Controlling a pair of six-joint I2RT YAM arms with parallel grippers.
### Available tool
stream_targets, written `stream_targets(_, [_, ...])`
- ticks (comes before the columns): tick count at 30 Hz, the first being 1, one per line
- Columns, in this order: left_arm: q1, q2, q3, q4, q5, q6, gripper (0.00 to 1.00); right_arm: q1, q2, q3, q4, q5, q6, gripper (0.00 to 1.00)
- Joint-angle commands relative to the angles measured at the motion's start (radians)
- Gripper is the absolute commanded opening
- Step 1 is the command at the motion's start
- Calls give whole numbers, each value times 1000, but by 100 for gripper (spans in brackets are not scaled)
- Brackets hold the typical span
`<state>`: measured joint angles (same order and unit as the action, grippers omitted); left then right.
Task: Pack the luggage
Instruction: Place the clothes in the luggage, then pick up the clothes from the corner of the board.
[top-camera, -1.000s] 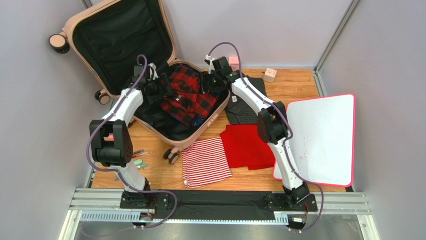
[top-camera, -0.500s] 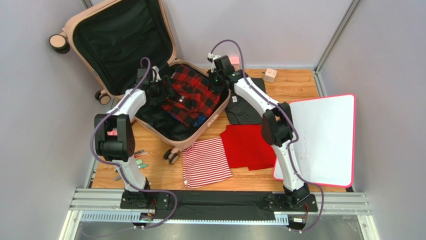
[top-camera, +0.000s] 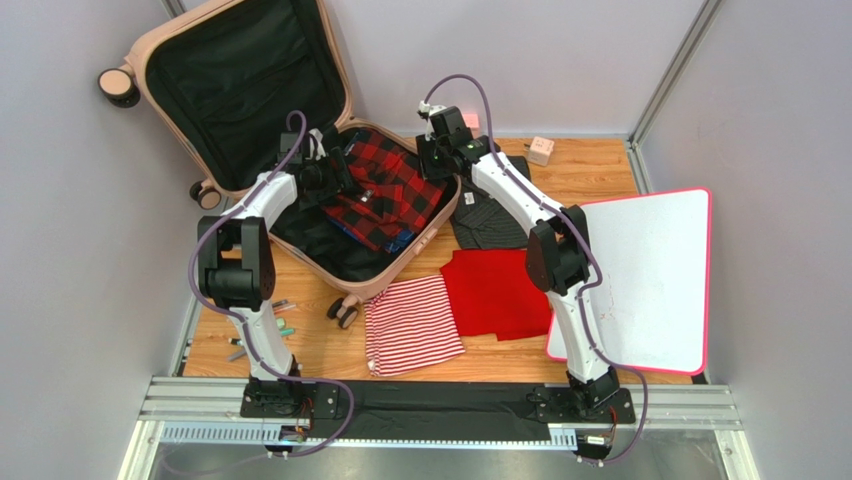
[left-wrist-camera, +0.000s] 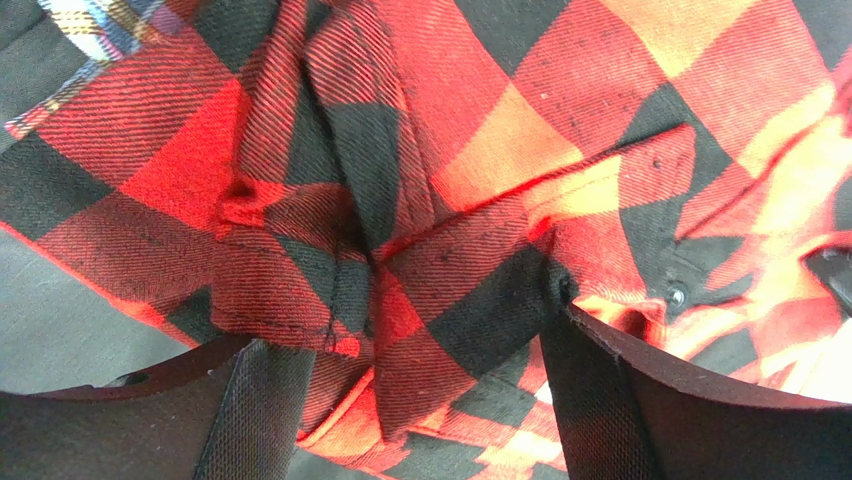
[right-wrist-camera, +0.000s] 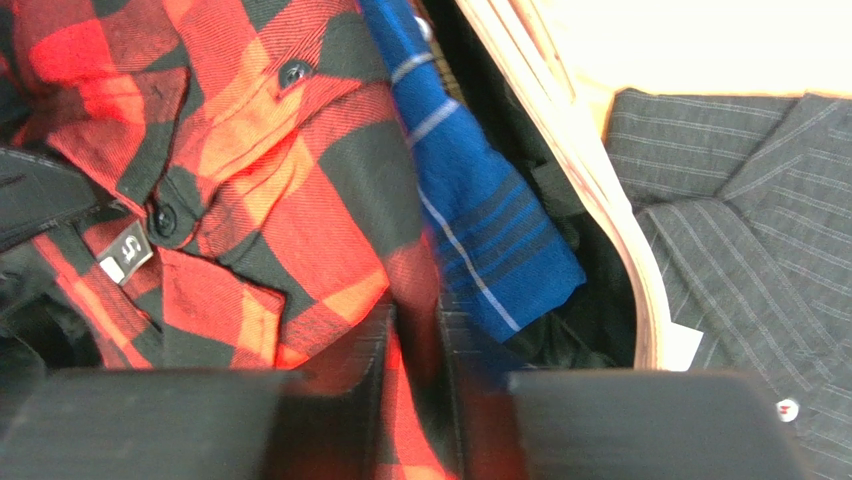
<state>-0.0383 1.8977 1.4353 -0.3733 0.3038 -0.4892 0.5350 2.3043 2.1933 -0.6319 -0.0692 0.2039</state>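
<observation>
The pale pink luggage (top-camera: 437, 226) lies open on the wooden table, its lid (top-camera: 147, 50) leaning back to the left. A red-and-black plaid shirt (top-camera: 385, 195) lies crumpled in the lower half. My left gripper (top-camera: 340, 175) presses on the shirt's left side. In the left wrist view this gripper (left-wrist-camera: 405, 330) is open wide, with bunched plaid cloth (left-wrist-camera: 440, 200) between its fingers. My right gripper (top-camera: 432, 165) is at the shirt's right edge by the luggage rim. Seen from the right wrist, it (right-wrist-camera: 418, 340) is nearly closed on a fold of the plaid shirt (right-wrist-camera: 250, 170).
A blue plaid garment (right-wrist-camera: 480, 230) lies under the shirt by the luggage rim (right-wrist-camera: 600, 190). On the table: a grey striped shirt (top-camera: 490, 220), a red garment (top-camera: 495, 290), a red-and-white striped cloth (top-camera: 412, 325), a white board with pink rim (top-camera: 645, 280), a small cube (top-camera: 541, 150), pens (top-camera: 275, 320).
My right gripper has nearly closed on a fold of the plaid shirt. It has moved slightly toward the back.
</observation>
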Motion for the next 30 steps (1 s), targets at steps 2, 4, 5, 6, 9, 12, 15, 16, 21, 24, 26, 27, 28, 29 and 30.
stream_targets(2, [-6, -17, 34, -13, -51, 20, 87, -20, -25, 45, -29, 45, -14, 48])
stream_targets(4, [-5, -37, 30, -30, -81, 20, 88, -20, -51, 43, -35, 45, -17, 80])
stream_targets(5, [-5, -58, 27, -47, -91, 21, 89, -20, -66, 43, -38, 43, -18, 84])
stream_targets(6, [-5, -71, 22, -52, -97, 21, 89, -21, -98, 43, -43, 40, -20, 90])
stream_targets(9, [-5, -123, -7, -38, -95, 29, 90, -30, -182, 11, -45, 14, -20, 95])
stream_targets(12, [-5, -169, -13, -44, -100, 28, 90, -55, -236, -52, -38, 6, -21, 97])
stream_targets(15, [-5, -206, -9, -55, -103, 26, 91, -110, -282, -130, -23, 5, -12, 97])
stream_targets(16, [-6, -215, -7, -58, -101, 26, 91, -130, -293, -151, -23, 3, -8, 97])
stream_targets(21, [-20, -285, -4, -75, -101, 40, 90, -260, -309, -269, -9, -37, 19, 97])
stream_targets(24, [-35, -324, -16, -82, -95, 49, 90, -320, -295, -306, 1, -31, 5, 96])
stream_targets(26, [-40, -348, -36, -87, -85, 50, 89, -346, -278, -328, 1, -30, -1, 96])
stream_targets(27, [-43, -354, -45, -90, -71, 47, 89, -371, -260, -334, 1, -30, -3, 96])
stream_targets(28, [-43, -364, -55, -90, -63, 46, 89, -382, -246, -340, 0, -34, -4, 96])
stream_targets(29, [-43, -379, -79, -92, -55, 41, 88, -392, -234, -340, 0, -34, -4, 95])
stream_targets(30, [-44, -387, -91, -92, -49, 37, 88, -414, -206, -340, -2, -34, -4, 95])
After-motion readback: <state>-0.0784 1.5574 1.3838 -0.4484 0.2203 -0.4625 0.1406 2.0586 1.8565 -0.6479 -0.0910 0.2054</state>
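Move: The dark striped shirt, next to be packed, lies about 15 cm to the right of the right hand, 7 cm back and some 13 cm below. The pink block is about 7 cm right and 10 cm ahead; the middle of the red-black plaid shirt is 12 cm left, 5 cm back and 5 cm lower. From the left hand, that plaid shirt's middle is about 12 cm right and 3 cm back, and the dark striped shirt 39 cm right and 6 cm back. The plaid shirt's pinched right edge is let go as the right fingers spread wide, easing a little right. That hand then climbs about 9 cm and arcs right over the luggage rim towards the dark striped shirt, 23 cm in all, sinking back to its starting height and turning some 20 degrees clockwise. The left hand, fingers still open, lifts 11 cm off the plaid shirt and backs slightly, tipping up. ##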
